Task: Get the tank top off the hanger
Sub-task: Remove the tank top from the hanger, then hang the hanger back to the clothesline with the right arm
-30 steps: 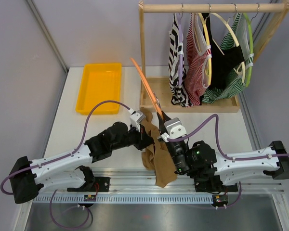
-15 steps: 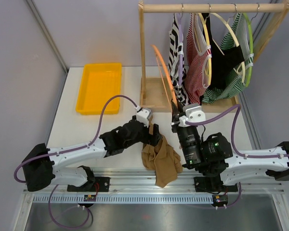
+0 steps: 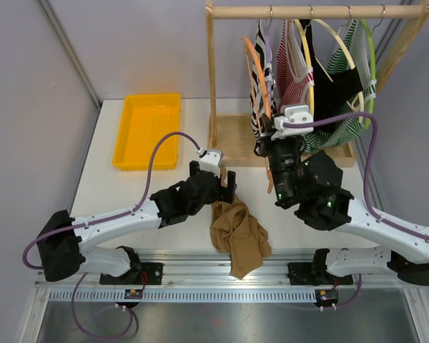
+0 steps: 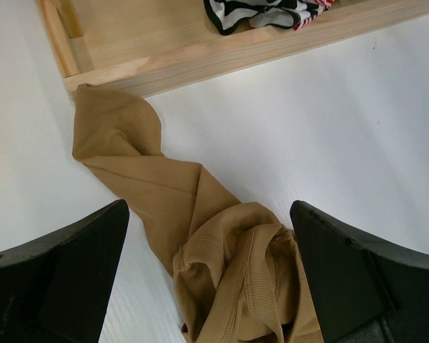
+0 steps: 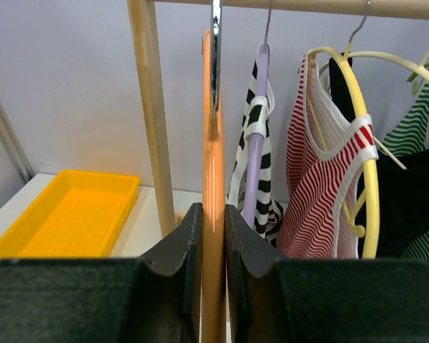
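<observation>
The tan tank top (image 3: 237, 232) lies crumpled on the white table near the front edge, off the hanger. My left gripper (image 3: 216, 184) hovers just above its upper end, open, with nothing between the fingers; in the left wrist view the cloth (image 4: 200, 207) lies under the gripper (image 4: 209, 214). My right gripper (image 5: 213, 214) is shut on the bare orange hanger (image 5: 213, 150). It holds the hanger (image 3: 256, 78) upright near the left end of the rack's rail (image 3: 314, 12). The metal hook (image 5: 216, 43) is still short of the rail.
Several garments hang on the wooden rack: a black-and-white one (image 3: 261, 86), a red striped one (image 3: 293, 93), a black one (image 3: 336, 89) and a green striped one (image 3: 354, 118). The rack's base (image 3: 232, 136) stands behind the tank top. A yellow tray (image 3: 147, 130) sits at the back left.
My left gripper opened and let go of the tank top, which dropped onto the table. My right arm carried the orange hanger up and back toward the rail.
</observation>
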`<state>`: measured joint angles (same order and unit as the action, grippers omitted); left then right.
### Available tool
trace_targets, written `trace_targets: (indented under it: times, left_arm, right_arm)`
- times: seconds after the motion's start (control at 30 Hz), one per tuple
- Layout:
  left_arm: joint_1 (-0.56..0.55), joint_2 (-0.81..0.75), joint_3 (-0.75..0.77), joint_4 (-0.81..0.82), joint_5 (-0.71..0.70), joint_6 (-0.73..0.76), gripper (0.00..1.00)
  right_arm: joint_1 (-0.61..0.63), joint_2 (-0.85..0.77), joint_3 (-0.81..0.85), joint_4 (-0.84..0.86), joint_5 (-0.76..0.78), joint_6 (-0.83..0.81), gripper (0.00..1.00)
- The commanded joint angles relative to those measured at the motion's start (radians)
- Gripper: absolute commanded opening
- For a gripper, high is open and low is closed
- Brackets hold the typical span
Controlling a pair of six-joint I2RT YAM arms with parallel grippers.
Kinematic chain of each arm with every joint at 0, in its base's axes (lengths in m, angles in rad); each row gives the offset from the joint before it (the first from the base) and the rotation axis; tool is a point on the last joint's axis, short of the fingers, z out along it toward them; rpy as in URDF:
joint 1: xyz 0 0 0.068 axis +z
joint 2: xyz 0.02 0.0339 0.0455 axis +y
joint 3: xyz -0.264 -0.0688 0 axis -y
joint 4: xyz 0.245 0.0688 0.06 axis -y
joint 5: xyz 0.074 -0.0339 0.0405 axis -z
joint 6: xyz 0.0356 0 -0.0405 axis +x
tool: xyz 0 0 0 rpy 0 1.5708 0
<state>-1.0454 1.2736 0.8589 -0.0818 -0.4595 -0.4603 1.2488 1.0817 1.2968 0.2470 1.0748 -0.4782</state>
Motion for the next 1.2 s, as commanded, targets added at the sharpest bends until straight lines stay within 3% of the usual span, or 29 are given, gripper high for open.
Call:
trace_targets:
  times: [0.0,0.6,1.17]
  left_arm:
    - [-0.004,-0.069,0.011,0.027,-0.06,0.026,0.99]
    - [-0.004,-0.299,-0.08,-0.018,-0.114,0.064,0.99]
    - [-0.004,-0.384,-0.1,-0.088,-0.171,0.064,0.99]
  right_arm:
    - [-0.064,0.073,0.12,-0.138,-0.137,0.127,0.0]
    - [-0.399,0.484,0.553,-0.278,-0.427,0.207,0.0]
    - [-0.554,0.96,1.225,-0.454,-0.564,0.222,0.0]
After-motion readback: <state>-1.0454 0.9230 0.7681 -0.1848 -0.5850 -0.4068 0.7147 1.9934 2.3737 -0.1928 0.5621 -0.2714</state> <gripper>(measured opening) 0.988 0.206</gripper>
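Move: The free spot at the rail's left end, where the held orange hanger is being taken, lies about 30 cm ahead of the right hand, 9 cm left and 9 cm above. The left post stands some 4 cm left of that spot; the zebra top hangs 8 cm right of it, its middle about 16 cm lower. From the left hand, the spot is roughly 30 cm ahead, 2 cm right and 40 cm up; the brown tank top lies 10 cm back, 6 cm right, 15 cm below. Still pinching the bare orange hanger, the right hand carries it about 25 cm forward and 8 cm left to the rail's empty end beside the left post, nearly level and rolling only slightly. Meanwhile the left hand, open and empty, backs away from the tank top, some 7 cm left and 6 cm up, its fingers tipping up a little. ##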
